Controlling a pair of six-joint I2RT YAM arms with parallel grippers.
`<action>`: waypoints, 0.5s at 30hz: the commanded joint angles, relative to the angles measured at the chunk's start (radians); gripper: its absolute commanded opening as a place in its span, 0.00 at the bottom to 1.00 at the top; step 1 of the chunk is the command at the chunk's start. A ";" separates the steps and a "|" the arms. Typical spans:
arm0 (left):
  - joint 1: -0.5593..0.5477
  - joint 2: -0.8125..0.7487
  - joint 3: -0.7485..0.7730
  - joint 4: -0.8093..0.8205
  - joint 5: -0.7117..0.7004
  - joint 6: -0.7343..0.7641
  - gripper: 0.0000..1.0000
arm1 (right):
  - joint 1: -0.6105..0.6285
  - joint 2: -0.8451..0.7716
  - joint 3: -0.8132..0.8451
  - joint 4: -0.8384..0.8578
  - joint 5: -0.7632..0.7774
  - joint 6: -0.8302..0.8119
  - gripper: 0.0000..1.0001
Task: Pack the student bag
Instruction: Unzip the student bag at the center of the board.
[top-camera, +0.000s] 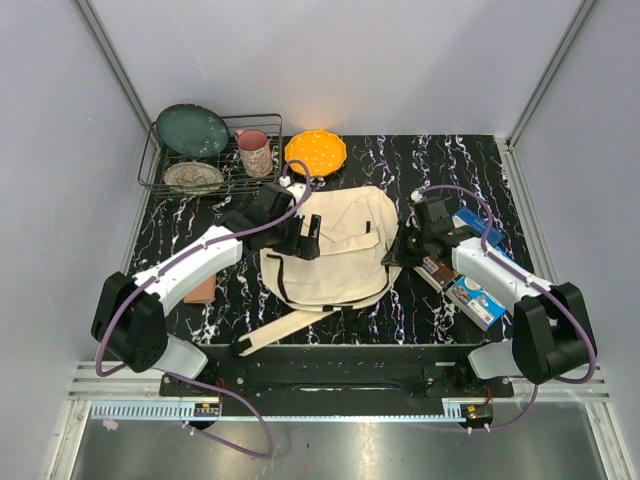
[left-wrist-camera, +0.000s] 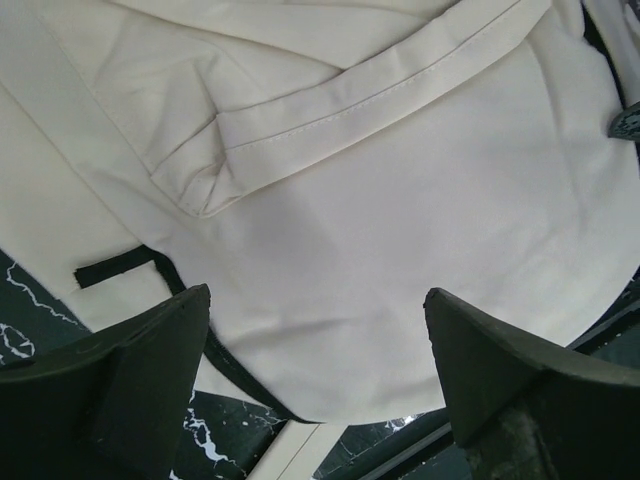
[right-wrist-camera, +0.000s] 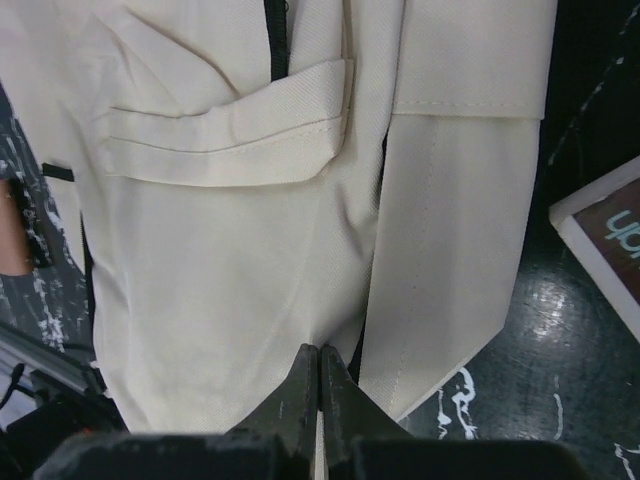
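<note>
The student bag (top-camera: 335, 255), cream canvas, lies flat in the middle of the black marbled table, its long straps (top-camera: 285, 330) trailing toward the near edge. My left gripper (top-camera: 310, 238) hovers over the bag's left side, its fingers wide apart above plain cream fabric (left-wrist-camera: 400, 250) with nothing between them (left-wrist-camera: 318, 300). My right gripper (top-camera: 398, 250) is at the bag's right edge. In the right wrist view its jaws (right-wrist-camera: 321, 352) are pressed together on a pinch of the bag's cloth (right-wrist-camera: 230, 280), which puckers at the tips beside a flat webbing strap (right-wrist-camera: 450, 260).
A wire rack (top-camera: 150, 170) at the back left holds a teal plate (top-camera: 192, 130) and a patterned bowl (top-camera: 193, 177). A pink mug (top-camera: 255, 152) and an orange plate (top-camera: 315, 152) stand behind the bag. Books and a blue box (top-camera: 476, 300) lie under the right arm; a brown item (top-camera: 203, 291) lies by the left arm.
</note>
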 joint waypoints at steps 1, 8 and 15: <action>-0.023 -0.011 0.047 0.055 0.064 -0.028 0.93 | 0.010 -0.041 -0.022 0.112 -0.100 0.090 0.00; -0.131 -0.019 0.056 0.083 0.061 0.029 0.94 | 0.009 -0.021 -0.006 0.160 -0.103 0.121 0.00; -0.172 0.006 0.068 0.103 0.064 0.015 0.94 | 0.009 0.048 -0.019 0.160 -0.140 0.108 0.18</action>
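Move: The right fingers are already shut on the right edge of the student bag, beside the zip. From the left hand, open above the bag, that pinched edge is about 18 cm to the right, 3 cm nearer the base and 4 cm lower. The pocket flap lies about 8 cm right of the left hand, 3 ahead and 9 below. The bag's near rim is some 11 cm back, 6 right and 9 below. The yellow book is 12 cm right of the right hand, 3 ahead and 6 below. Still pinching the bag's right edge by the zip, the right hand draws it about 2 cm left and rolls slightly, its left side rising. Meanwhile the left hand, fingers kept wide open, sweeps some 7 cm to the right and back over the bag front towards the right hand, climbing a little and turning about 10 degrees clockwise. ##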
